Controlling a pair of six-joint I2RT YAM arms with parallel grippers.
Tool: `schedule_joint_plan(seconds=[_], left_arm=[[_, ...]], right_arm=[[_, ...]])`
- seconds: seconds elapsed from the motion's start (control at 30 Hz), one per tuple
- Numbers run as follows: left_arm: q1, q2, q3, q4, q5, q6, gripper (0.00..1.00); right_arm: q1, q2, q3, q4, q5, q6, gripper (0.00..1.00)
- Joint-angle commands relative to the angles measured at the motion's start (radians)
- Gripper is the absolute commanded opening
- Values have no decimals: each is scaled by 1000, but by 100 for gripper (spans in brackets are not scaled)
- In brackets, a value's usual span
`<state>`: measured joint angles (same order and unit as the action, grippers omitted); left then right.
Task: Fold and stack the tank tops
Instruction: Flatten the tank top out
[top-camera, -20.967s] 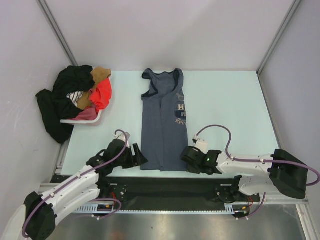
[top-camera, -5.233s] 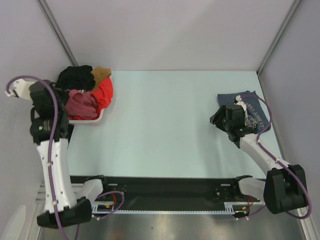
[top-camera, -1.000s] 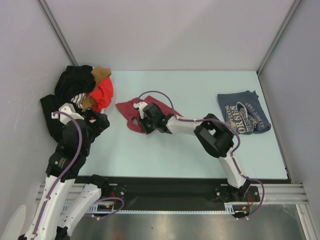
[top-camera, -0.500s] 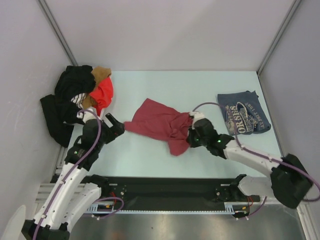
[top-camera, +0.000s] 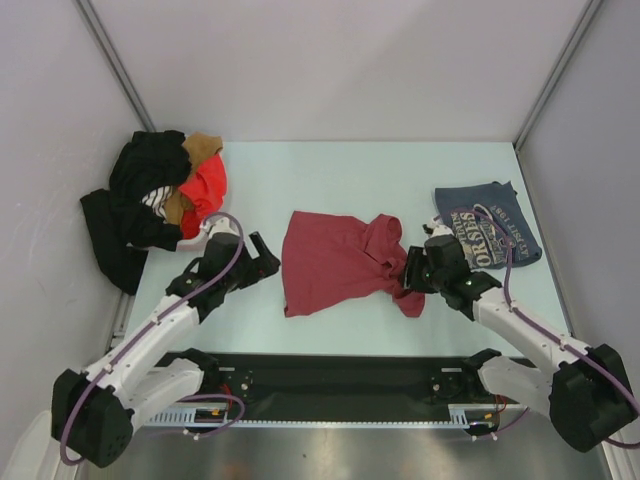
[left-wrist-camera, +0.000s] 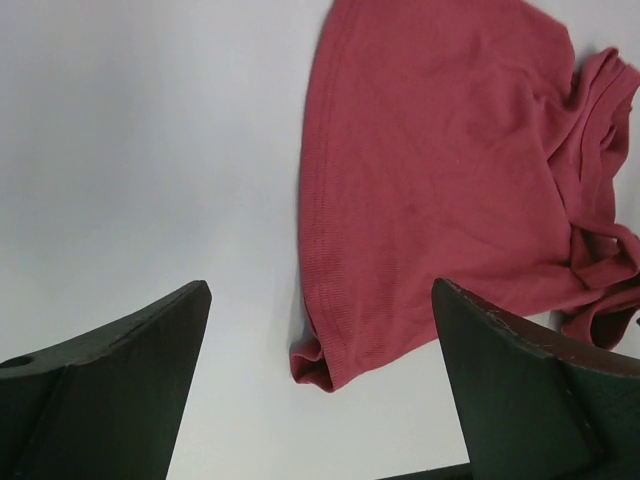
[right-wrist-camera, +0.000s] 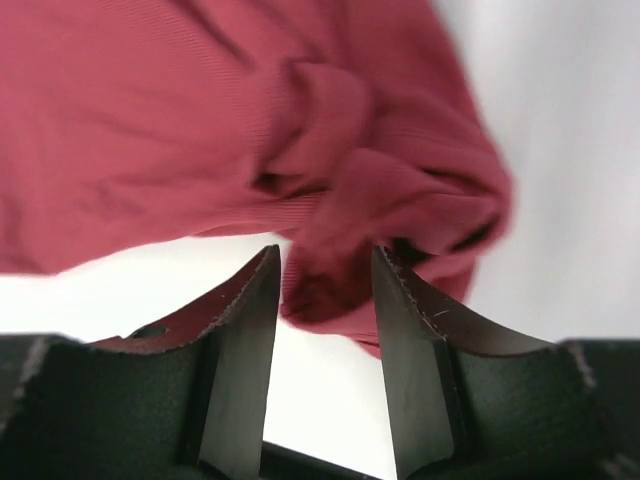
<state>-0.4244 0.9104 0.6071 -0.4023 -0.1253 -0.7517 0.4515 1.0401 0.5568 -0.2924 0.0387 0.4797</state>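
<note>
The maroon tank top (top-camera: 335, 262) lies spread on the pale table (top-camera: 330, 180) at its middle, with its right end bunched. My right gripper (top-camera: 410, 272) sits at that bunched end. In the right wrist view its jaws (right-wrist-camera: 325, 255) stand parted, and a loose lump of the maroon cloth (right-wrist-camera: 200, 130) lies between the tips. My left gripper (top-camera: 268, 256) is wide open just left of the top's left edge. The left wrist view shows the hem corner (left-wrist-camera: 325, 365) between the spread fingers (left-wrist-camera: 110, 370), untouched. The blue-grey tank top (top-camera: 488, 237) lies folded at the back right.
A white basket (top-camera: 195, 237) heaped with black clothes (top-camera: 140, 180) and an orange-red garment (top-camera: 207, 185) stands at the back left, black cloth spilling over the table's left edge. Grey walls close in on three sides. A black rail (top-camera: 340, 370) runs along the near edge.
The right gripper pulled the maroon top rightward, so it now lies spread out, and its jaws have parted from shut. The left arm reached in toward the top's left edge.
</note>
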Motion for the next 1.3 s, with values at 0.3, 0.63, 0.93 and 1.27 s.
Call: schedule_joint_plan(seconds=[0.3,0.63,0.93,1.27], left_arm=[[-157,91,-43,79,6,-18,95],[-235,122,-75,89,30,-35,86],[-295,148,-76,111,33,-57,75],[-306,137,-81,97,52,-52,57]], right_arm=[[255,210,192,-126,180,-23,47],[334,285,197,-246,403,100,50],[326,279,176,-242,408,102,45],[282,155,134,-211,376,123,0]])
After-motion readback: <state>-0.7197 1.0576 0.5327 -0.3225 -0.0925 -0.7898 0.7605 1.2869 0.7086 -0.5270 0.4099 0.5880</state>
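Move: The red tank top's near-left hem corner lies some 8 cm back, 6 cm right and 9 cm below the left gripper; the far-left hem corner is about 15 cm ahead, 6 cm right and just as low. The right gripper has the tank top's bunched near-right end roughly 3 cm back, 1 cm left and 4 cm below; from it the folded blue tank top lies some 14 cm ahead, 18 cm right and 5 cm lower. Swing the right gripper about 5 cm left, then curl it back, down and right again over the bunched red end, rolling its left side down some 20 degrees, and shut the half-open fingers to pinch the cloth. Meanwhile bring the left gripper right, back and down towards the near-left hem corner, turning clockwise and narrowing the wide-open fingers without shutting them. ##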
